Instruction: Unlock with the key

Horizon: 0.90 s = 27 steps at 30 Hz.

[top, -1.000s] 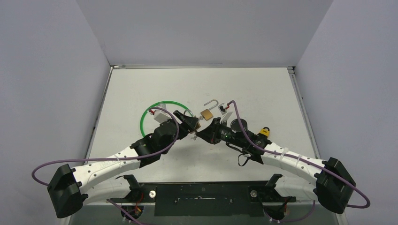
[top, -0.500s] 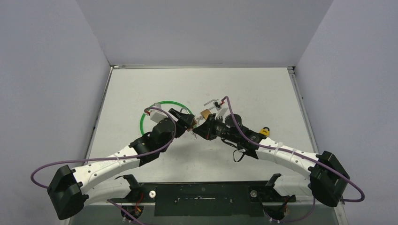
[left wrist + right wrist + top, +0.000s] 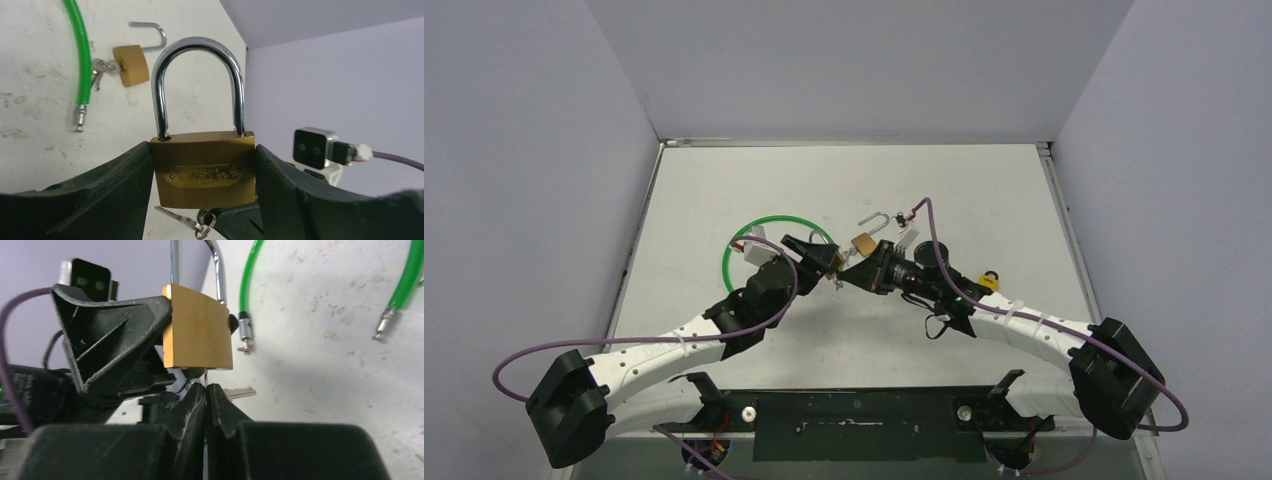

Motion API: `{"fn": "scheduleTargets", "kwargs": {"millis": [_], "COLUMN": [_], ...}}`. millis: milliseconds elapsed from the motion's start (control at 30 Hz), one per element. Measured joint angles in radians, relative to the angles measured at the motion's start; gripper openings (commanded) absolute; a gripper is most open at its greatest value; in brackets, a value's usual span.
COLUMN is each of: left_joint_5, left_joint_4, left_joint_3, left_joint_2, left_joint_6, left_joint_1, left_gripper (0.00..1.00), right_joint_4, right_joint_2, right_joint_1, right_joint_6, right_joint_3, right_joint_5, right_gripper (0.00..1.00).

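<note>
A brass padlock (image 3: 204, 170) with a closed steel shackle (image 3: 198, 85) is held upright above the table, and my left gripper (image 3: 204, 175) is shut on its two sides. The key (image 3: 205, 377) stands in the bottom of the padlock (image 3: 198, 327), seen edge-on. My right gripper (image 3: 205, 388) is shut on this key just below the lock body. A spare key (image 3: 239, 392) hangs off the same ring. In the top view both grippers meet at the padlock (image 3: 837, 263) in mid-table.
A second brass padlock (image 3: 864, 243) lies behind with its shackle open and keys (image 3: 100, 67) beside it. A green cable loop (image 3: 754, 245) lies to the left. A small yellow padlock (image 3: 990, 280) sits beside the right arm.
My right gripper's jaws have closed fully on the key. The right wrist has shifted and turned a little at the lock, and its cable swung. The left gripper keeps its hold on the padlock.
</note>
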Motion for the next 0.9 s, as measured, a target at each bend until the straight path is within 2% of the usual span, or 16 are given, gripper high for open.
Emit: {"fn": "scheduleTargets", "kwargs": {"millis": [233,367,433,567,633,700,900], "left_joint_5": [0.062,0.087,0.108,0.144,0.179,0.272,0.609], "left_joint_4": [0.196,0.278,0.312,0.346,0.357,0.381,0.433], "left_joint_3": [-0.039,-0.044,-0.051,-0.062,-0.064,-0.069,-0.082], "left_joint_2": [-0.042,-0.059,-0.071,-0.1,-0.105,-0.106,-0.105], "left_joint_6": [0.042,0.107,0.167,0.322,0.405,0.515,0.731], "left_joint_1": [-0.01,-0.018,-0.03,-0.041,-0.043,-0.042,-0.051], "left_gripper": [0.0,0.0,0.0,0.0,0.0,0.0,0.0], "right_joint_4": [0.272,0.293,0.26,0.132,0.061,-0.014,-0.177], "right_joint_2": [-0.073,-0.122,-0.177,-0.352,-0.459,-0.534,-0.59], "right_joint_1": [-0.026,-0.029,-0.033,-0.042,-0.042,-0.042,-0.042], "right_joint_6": [0.306,0.335,0.293,0.15,0.057,-0.034,-0.256], "right_joint_3": [-0.14,-0.151,-0.15,-0.149,-0.139,-0.105,0.051], "right_joint_5": [-0.023,-0.017,0.003,0.064,0.093,0.116,0.11], "right_gripper": [0.0,0.47,0.64,0.78,0.82,0.84,0.87]}}
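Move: The right fingers pinch the key in the brass padlock; the padlock's middle lies about 2 cm ahead, 3 cm to their left and 1 cm below. The left fingers already hold this padlock at their hand point, with the key 2 cm back and 3 cm to their right, about level. From the left hand, the small open padlock lies some 12 cm ahead, 5 cm right, the green cable's end 4 cm ahead, 1 cm right, both roughly 16 cm below. Right hand rises about 16 cm, releasing the key and drawing rightward; left lifts the padlock, then pulls back. ##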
